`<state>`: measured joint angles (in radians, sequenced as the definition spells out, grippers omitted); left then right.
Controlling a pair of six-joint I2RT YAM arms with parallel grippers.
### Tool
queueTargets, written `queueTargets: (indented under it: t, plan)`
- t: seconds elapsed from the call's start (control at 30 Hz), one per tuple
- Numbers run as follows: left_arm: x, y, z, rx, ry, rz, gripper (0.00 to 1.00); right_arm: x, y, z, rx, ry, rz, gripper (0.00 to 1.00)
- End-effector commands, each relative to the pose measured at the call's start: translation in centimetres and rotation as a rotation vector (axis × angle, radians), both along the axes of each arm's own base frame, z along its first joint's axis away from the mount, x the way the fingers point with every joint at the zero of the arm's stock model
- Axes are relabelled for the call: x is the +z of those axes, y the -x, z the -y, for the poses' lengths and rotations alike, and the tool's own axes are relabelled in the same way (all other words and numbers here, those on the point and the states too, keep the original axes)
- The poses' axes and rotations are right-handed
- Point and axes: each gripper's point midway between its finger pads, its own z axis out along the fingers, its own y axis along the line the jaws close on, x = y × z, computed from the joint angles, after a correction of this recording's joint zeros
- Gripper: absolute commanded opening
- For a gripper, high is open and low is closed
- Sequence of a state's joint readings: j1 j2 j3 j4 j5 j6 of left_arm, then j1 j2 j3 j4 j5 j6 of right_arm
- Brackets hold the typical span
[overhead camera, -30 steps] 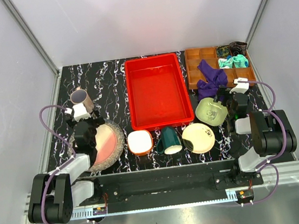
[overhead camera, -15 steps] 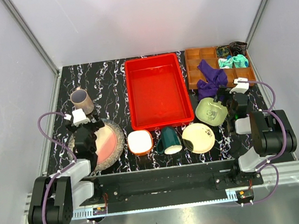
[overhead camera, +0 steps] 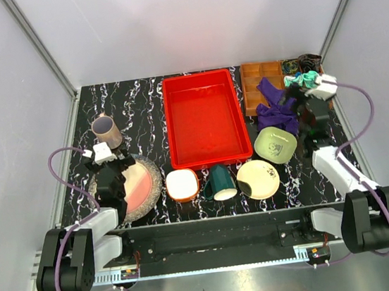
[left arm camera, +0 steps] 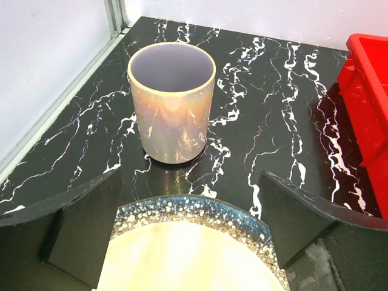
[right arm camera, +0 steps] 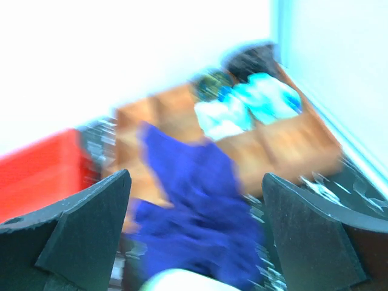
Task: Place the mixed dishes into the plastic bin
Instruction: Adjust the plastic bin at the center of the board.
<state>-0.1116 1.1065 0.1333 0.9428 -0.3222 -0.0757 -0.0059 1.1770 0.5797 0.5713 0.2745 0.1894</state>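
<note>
The red plastic bin [overhead camera: 202,120] stands empty at the table's middle. My left gripper [overhead camera: 114,171] is open, its jaws either side of the far rim of the speckled grey plate [left arm camera: 200,209], which carries the pink-cream plate [left arm camera: 182,260]. The mauve cup [left arm camera: 173,103] stands upright just beyond. My right gripper [overhead camera: 295,108] is open and empty, raised over the purple cloth [right arm camera: 194,200], behind the light green bowl [overhead camera: 275,144]. The orange-white bowl [overhead camera: 182,184], the dark green mug [overhead camera: 221,181] on its side and the pale yellow plate [overhead camera: 257,179] lie in front of the bin.
A brown compartmented tray [overhead camera: 264,80] at the back right holds teal cloths [overhead camera: 303,79]; the purple cloth hangs over its front. White walls enclose the table on three sides. The right wrist view is blurred by motion.
My right gripper has risen and swung back to the right, from beside the green bowl to over the purple cloth. My left gripper has barely moved over the plate.
</note>
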Motion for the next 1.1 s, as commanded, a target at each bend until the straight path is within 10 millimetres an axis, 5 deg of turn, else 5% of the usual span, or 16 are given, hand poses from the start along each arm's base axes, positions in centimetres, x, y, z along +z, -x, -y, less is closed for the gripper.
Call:
queueTargets:
  t: [0.0,0.03,0.07,0.1,0.23,0.27,0.33,0.4,0.53,0.6,0.63,0.77,1.07]
  plan:
    - [1.9,0.2,-0.6,0.033,0.003,0.083,0.99,2.2,-0.7,-7.9,0.179,-0.068,-0.087,1.0]
    - [1.9,0.2,-0.6,0.032,0.002,0.085,0.99,4.1,-1.1,-10.5,0.241,-0.058,-0.072,1.0]
    - [1.8,0.2,-0.6,0.027,0.002,0.083,0.99,2.6,-1.2,-12.5,0.273,-0.029,-0.143,1.0]
    - [1.8,0.2,-0.5,0.024,-0.001,0.084,0.99,2.7,-0.4,-16.7,0.359,-0.018,-0.159,1.0]
    - [1.9,0.4,-0.6,0.027,0.002,0.097,0.99,3.0,1.6,-26.2,0.561,-0.05,-0.19,1.0]
    - [1.9,0.4,-0.7,0.032,0.005,0.097,0.99,1.5,2.3,-28.3,0.595,-0.051,-0.245,1.0]
    - [1.9,0.4,-0.7,0.032,0.003,0.094,0.99,1.8,4.8,-33.7,0.715,-0.038,-0.269,1.0]
    - [2.0,0.3,-0.5,0.024,0.001,0.092,0.99,0.0,8.0,-38.5,0.824,0.024,-0.34,1.0]
    - [1.9,0.2,-0.5,0.024,-0.001,0.087,0.99,-3.8,13.4,-45.3,0.972,0.096,-0.434,1.0]
    - [1.8,0.2,-0.5,0.024,-0.001,0.086,0.99,-4.0,15.3,-47.8,1.029,0.098,-0.441,1.0]
    - [1.9,0.2,-0.5,0.024,-0.001,0.086,0.99,-5.7,17.2,-49.4,1.067,0.12,-0.474,1.0]
    - [1.9,0.2,-0.6,0.027,0.001,0.086,0.99,-7.6,20.0,-52.0,1.125,0.115,-0.526,1.0]
    - [1.8,0.2,-0.6,0.03,0.002,0.085,0.99,-9.3,22.4,-52.4,1.127,0.129,-0.586,1.0]
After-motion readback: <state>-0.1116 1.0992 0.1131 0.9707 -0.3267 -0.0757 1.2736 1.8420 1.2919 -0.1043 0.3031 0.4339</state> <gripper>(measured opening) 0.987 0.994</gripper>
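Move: The pink plate, on its speckled plate, lies far off to the right hand's left, about 62 cm, some 25 cm back and 21 cm below. The white bowl stands around 44 cm left and 26 cm back, the green mug about 30 cm left and 27 cm back. The red bin's middle is some 32 cm left and 4 cm back. From the left hand the pink plate is about 8 cm back, 3 cm right and 12 cm down. Towards the pink plate and the white bowl the right hand sweeps about 50 cm left in one fast arc, crossing high over the red bin after a short rise, then drawing back some 20 cm and sinking to roughly 11 cm below its starting height. The wrist swings well round counter-clockwise and tips down; the open fingers ease to a stop above the gap between plate and bowl, touching nothing. ##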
